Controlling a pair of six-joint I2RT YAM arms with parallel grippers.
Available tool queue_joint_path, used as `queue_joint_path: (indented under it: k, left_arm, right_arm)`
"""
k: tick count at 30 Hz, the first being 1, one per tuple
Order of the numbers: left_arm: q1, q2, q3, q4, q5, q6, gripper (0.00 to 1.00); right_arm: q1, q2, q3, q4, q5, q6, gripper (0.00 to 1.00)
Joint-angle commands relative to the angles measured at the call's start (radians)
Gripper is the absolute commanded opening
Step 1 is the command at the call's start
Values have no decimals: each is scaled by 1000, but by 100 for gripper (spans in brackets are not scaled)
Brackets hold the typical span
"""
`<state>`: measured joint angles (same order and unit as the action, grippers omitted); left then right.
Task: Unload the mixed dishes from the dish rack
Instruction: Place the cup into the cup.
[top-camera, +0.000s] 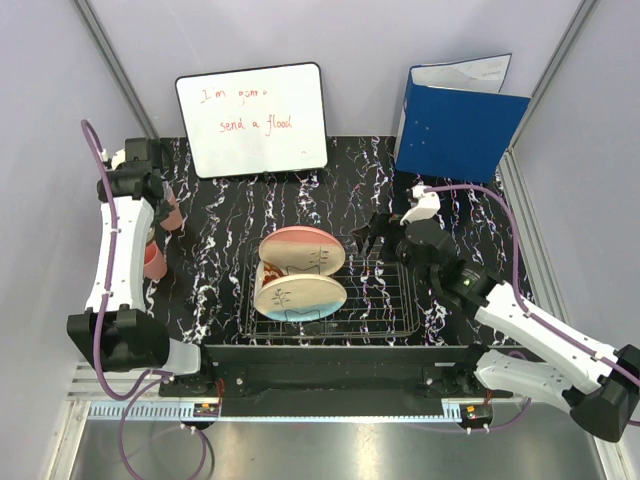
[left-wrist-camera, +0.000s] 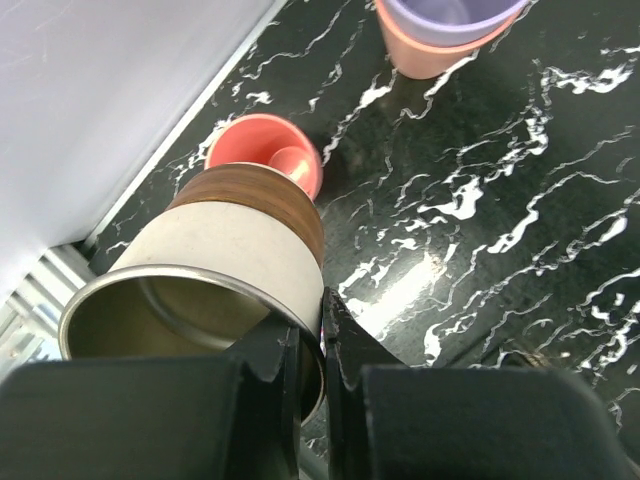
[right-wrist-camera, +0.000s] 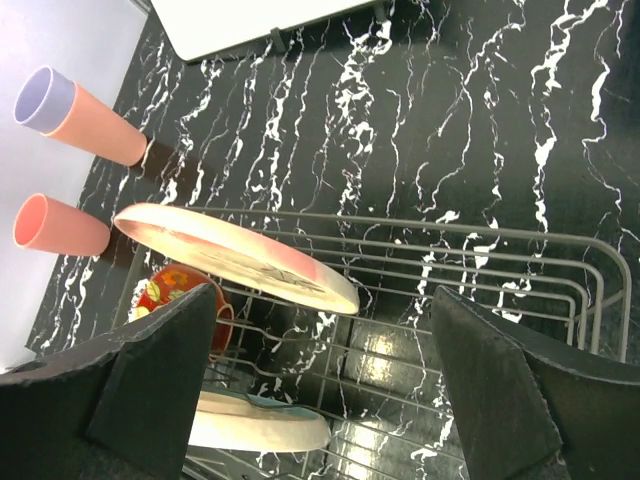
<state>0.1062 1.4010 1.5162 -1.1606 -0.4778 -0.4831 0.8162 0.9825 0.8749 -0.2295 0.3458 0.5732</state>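
My left gripper (left-wrist-camera: 322, 305) is shut on the rim of the cream-and-brown bowl (left-wrist-camera: 230, 240), one finger inside its metal lining and one outside, well above the tabletop at the far left. Beyond it stand a pink tumbler (left-wrist-camera: 265, 150) (top-camera: 155, 262) and a lavender tumbler nested in a pink one (left-wrist-camera: 450, 25) (top-camera: 172, 213). A cream-pink plate and a cream-blue plate lean on edge in the left half of the black wire dish rack (top-camera: 392, 300). My right gripper (right-wrist-camera: 330, 380) (top-camera: 365, 232) hangs open above the rack's back right part, right of the nearer plate (right-wrist-camera: 235, 258), holding nothing.
A red flowered cup (right-wrist-camera: 172, 292) sits in the rack between the plates. A white board (top-camera: 252, 118) and a blue folder (top-camera: 458, 125) stand along the back. Grey walls close in both sides of the black marbled table (top-camera: 260, 205).
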Motion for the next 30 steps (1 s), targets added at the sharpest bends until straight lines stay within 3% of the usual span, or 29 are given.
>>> queue_joint_path:
  k: [1, 11, 30]
  left_arm:
    - [13, -4, 64, 58, 43, 15, 0]
    - [102, 58, -22, 107, 137, -17, 0]
    - [191, 41, -132, 173, 174, -112, 0]
  right_arm:
    - [-5, -48, -40, 50, -8, 7, 95]
    - [-5, -62, -31, 53, 1, -52, 95]
    - [-3, 73, 62, 7, -76, -9, 94]
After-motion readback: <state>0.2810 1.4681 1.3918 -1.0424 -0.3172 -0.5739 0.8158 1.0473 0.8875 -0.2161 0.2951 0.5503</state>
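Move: The pink cup I'm bringing the cream, wood-based cup to stands about 9 cm to my left hand's left, 1 cm farther out and some 19 cm below. Its neighbour, the nested purple-and-pink cups, stands about 13 cm beyond the pink cup and 3 cm to its right. From my empty right hand, the pink cup is roughly 50 cm left, 4 cm ahead and 20 cm lower. My left hand, still pinching the cream cup by its rim, first eases a little forward and left, level. Then it sinks about 6 cm towards the pink cup, ending some 2.5 cm farther left. As it goes, I turn the wrist roughly 10 degrees counter-clockwise and let its left side dip about as much, bringing the wooden base down to the pink mouth; my fingers stay shut. ##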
